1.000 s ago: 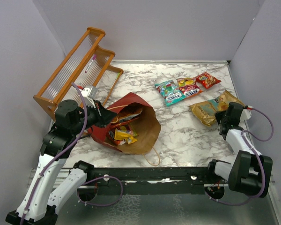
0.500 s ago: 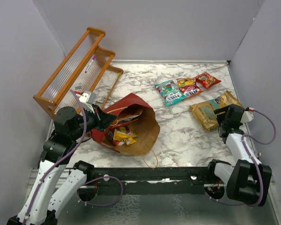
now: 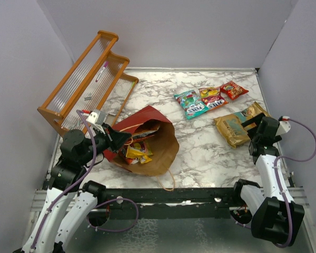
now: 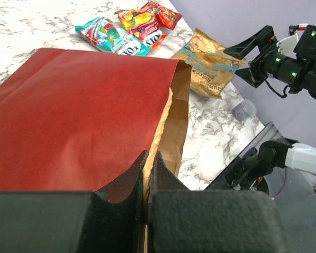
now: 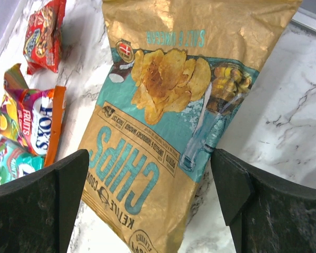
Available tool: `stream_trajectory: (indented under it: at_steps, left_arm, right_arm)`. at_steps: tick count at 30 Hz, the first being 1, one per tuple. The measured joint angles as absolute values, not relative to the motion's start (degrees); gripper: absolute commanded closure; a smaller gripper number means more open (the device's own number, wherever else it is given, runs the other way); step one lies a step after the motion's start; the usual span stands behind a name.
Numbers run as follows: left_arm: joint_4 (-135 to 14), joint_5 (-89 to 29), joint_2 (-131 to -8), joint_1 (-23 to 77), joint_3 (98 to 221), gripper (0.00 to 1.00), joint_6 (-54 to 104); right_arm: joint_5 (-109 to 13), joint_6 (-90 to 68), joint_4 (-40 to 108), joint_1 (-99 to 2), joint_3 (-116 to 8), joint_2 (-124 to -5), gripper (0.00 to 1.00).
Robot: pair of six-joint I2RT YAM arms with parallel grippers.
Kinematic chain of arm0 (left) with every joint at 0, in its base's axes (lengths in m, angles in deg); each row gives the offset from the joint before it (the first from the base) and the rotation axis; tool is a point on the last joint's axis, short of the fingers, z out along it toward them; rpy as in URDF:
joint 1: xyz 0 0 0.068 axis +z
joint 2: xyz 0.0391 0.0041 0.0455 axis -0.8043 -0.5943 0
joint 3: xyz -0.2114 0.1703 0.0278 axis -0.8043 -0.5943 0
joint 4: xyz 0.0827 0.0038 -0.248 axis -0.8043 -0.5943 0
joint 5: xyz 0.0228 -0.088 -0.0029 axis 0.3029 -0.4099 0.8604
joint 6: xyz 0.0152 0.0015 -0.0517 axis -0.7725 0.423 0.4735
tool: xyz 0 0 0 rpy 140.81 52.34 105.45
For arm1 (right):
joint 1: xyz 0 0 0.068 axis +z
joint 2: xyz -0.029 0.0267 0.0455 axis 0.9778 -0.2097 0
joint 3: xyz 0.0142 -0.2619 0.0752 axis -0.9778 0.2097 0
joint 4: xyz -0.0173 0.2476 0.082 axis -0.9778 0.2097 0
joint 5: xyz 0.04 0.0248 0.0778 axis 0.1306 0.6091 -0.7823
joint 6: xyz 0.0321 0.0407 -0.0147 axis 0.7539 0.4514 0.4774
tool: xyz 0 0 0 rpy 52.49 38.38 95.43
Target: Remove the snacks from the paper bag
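Note:
The red paper bag (image 3: 145, 114) lies on its side, its brown mouth facing right. Several small snack packets (image 3: 137, 153) show inside the mouth. My left gripper (image 3: 117, 138) is shut on the bag's upper rim, as the left wrist view (image 4: 147, 158) shows over the red bag (image 4: 73, 116). The orange chip bag (image 3: 233, 126) lies flat at the right. My right gripper (image 3: 253, 137) is open and empty, hovering over the chip bag (image 5: 168, 105) with its fingers wide either side (image 5: 152, 179). Teal (image 3: 191, 103), yellow-red (image 3: 211, 97) and red (image 3: 233, 89) packets lie at the back.
A wooden slatted rack (image 3: 87, 79) leans at the back left. The black mounting rail (image 3: 168, 197) runs along the near edge. Grey walls close in the left, back and right sides.
My left arm has drawn back toward the near edge, still holding the bag's rim. My right gripper has moved right and away from the chip bag.

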State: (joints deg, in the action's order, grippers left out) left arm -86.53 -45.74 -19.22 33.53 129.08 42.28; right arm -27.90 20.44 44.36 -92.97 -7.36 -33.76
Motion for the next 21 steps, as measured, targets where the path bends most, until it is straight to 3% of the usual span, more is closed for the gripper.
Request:
stream_trajectory:
  at_steps: [12,21]
  left_arm:
    - [-81.1,-45.8,-16.4,33.5,124.2,1.0,43.4]
    - [-78.0,-45.8,-16.0,33.5,122.3,1.0,42.4]
  right_arm:
    - [-36.1,8.7,44.4,-74.1,-19.6,-36.8,0.01]
    - [-32.9,10.5,48.9,-72.7,-16.9,-31.6,0.01]
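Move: The yellow snack in the paper bag's mouth lies about 50 cm to the right hand's left, some 9 cm back and 6 cm lower. The chips bag is just 4 cm ahead and 9 cm below the right hand; the fruits packet lies 19 cm ahead and 13 cm left, the teal packet 15 cm ahead and 25 cm left, both 10 cm down. From the left hand, the yellow snack is about 20 cm below, level with it and 3 cm right. Wide open, the right hand swings about 11 cm left and rises towards the paper bag, turning counter-clockwise. ##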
